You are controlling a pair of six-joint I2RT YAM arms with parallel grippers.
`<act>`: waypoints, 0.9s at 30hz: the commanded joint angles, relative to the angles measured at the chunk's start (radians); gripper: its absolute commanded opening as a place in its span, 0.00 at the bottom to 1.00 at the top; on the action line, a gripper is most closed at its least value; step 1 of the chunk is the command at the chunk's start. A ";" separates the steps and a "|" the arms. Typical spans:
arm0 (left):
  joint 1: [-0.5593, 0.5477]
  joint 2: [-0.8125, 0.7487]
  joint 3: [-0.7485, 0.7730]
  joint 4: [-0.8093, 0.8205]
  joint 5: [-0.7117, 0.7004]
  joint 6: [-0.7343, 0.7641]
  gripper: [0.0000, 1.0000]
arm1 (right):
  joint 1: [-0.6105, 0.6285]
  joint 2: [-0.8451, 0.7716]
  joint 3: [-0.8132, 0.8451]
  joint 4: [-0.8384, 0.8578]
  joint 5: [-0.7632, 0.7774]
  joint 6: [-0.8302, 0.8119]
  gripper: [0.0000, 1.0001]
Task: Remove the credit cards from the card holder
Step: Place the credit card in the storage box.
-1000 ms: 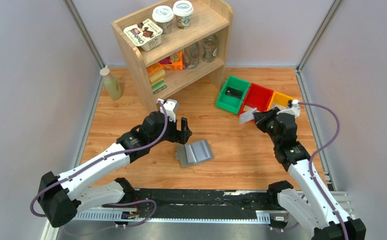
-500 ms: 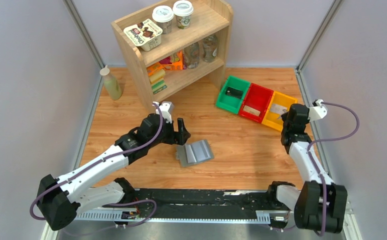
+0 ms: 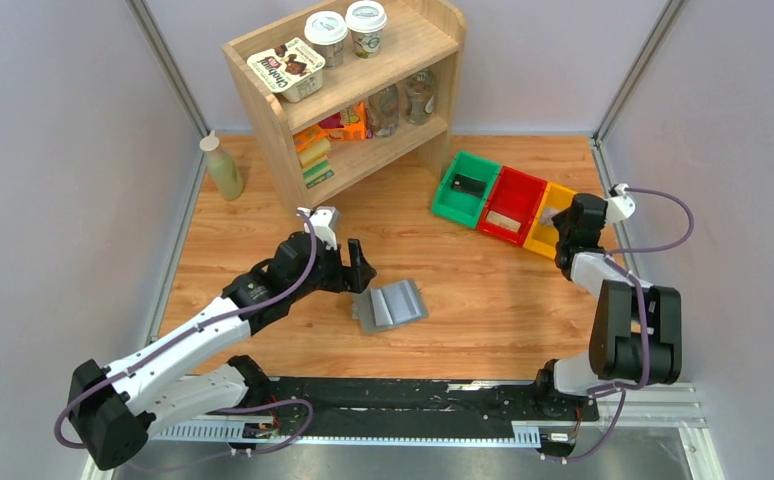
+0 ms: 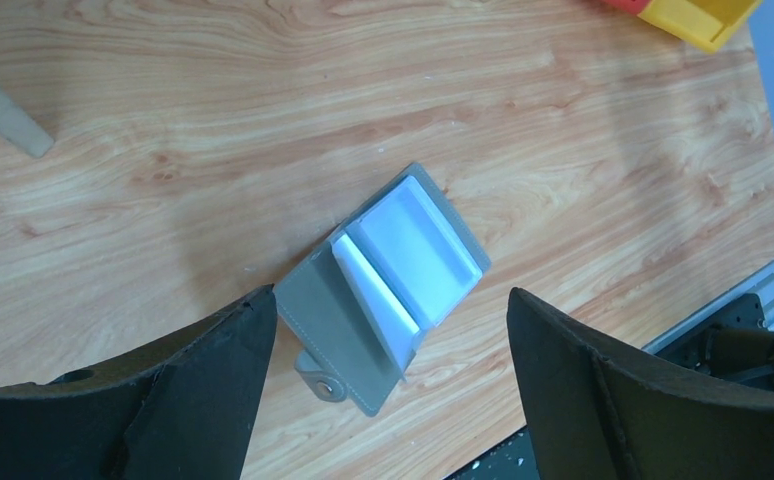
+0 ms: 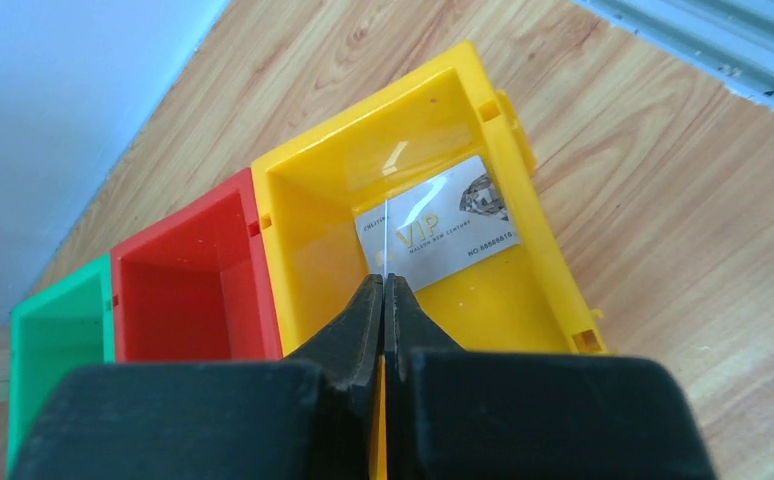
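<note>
The grey card holder (image 3: 390, 304) lies open on the wooden table, its pale blue-grey pockets (image 4: 415, 250) facing up. My left gripper (image 3: 357, 266) hovers just left of it, and in the left wrist view the open left gripper (image 4: 391, 300) has the holder (image 4: 348, 335) below its spread fingers, apart from them. My right gripper (image 5: 385, 282) is shut on a thin pale credit card (image 5: 387, 238) seen edge-on, above the yellow bin (image 5: 293, 250). A silver VIP card (image 5: 453, 235) lies flat in that bin. Another card (image 3: 504, 222) rests in the red bin (image 3: 523, 190).
The green bin (image 3: 453, 205) with a small dark object stands beside the red one. A wooden shelf (image 3: 363, 90) with cups and packets is at the back, a pale bottle (image 3: 223, 168) to its left. Grey walls close in both sides.
My right arm has swung from in front of the bins round to their right side, carrying the card over the yellow bin. The left gripper has drawn back slightly to the left.
</note>
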 commanded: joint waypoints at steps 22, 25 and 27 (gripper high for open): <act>0.002 -0.041 -0.013 -0.030 0.016 -0.058 0.89 | 0.002 -0.099 0.112 -0.332 -0.029 0.006 0.80; 0.002 0.001 0.006 -0.019 0.047 -0.058 0.87 | 0.024 -0.150 0.152 -0.459 -0.051 -0.013 0.93; 0.002 0.042 0.026 -0.014 0.078 -0.057 0.86 | 0.056 -0.174 0.177 -0.538 -0.081 -0.025 0.97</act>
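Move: The right hand, shut on a card seen edge-on, hovers at the yellow tray, whose middle is about 3 cm ahead, 4 cm to its right and 8 cm lower. Another card already lies in it, some 5 cm ahead and 4 cm right of the hand. The red tray is about 8 cm ahead and 7 cm left, the green one 12 cm ahead and 18 cm left. From the left hand the yellow tray is roughly 15 cm ahead and 45 cm right. The right fingers let go of the card over the yellow tray: the hand first sinks about 3.5 cm with a slight forward-left drift, then spreads its fingers from shut to nearly wide open. While still opening, it turns back up, rising some 5 cm and drawing back about 3 cm, clear of the card. ##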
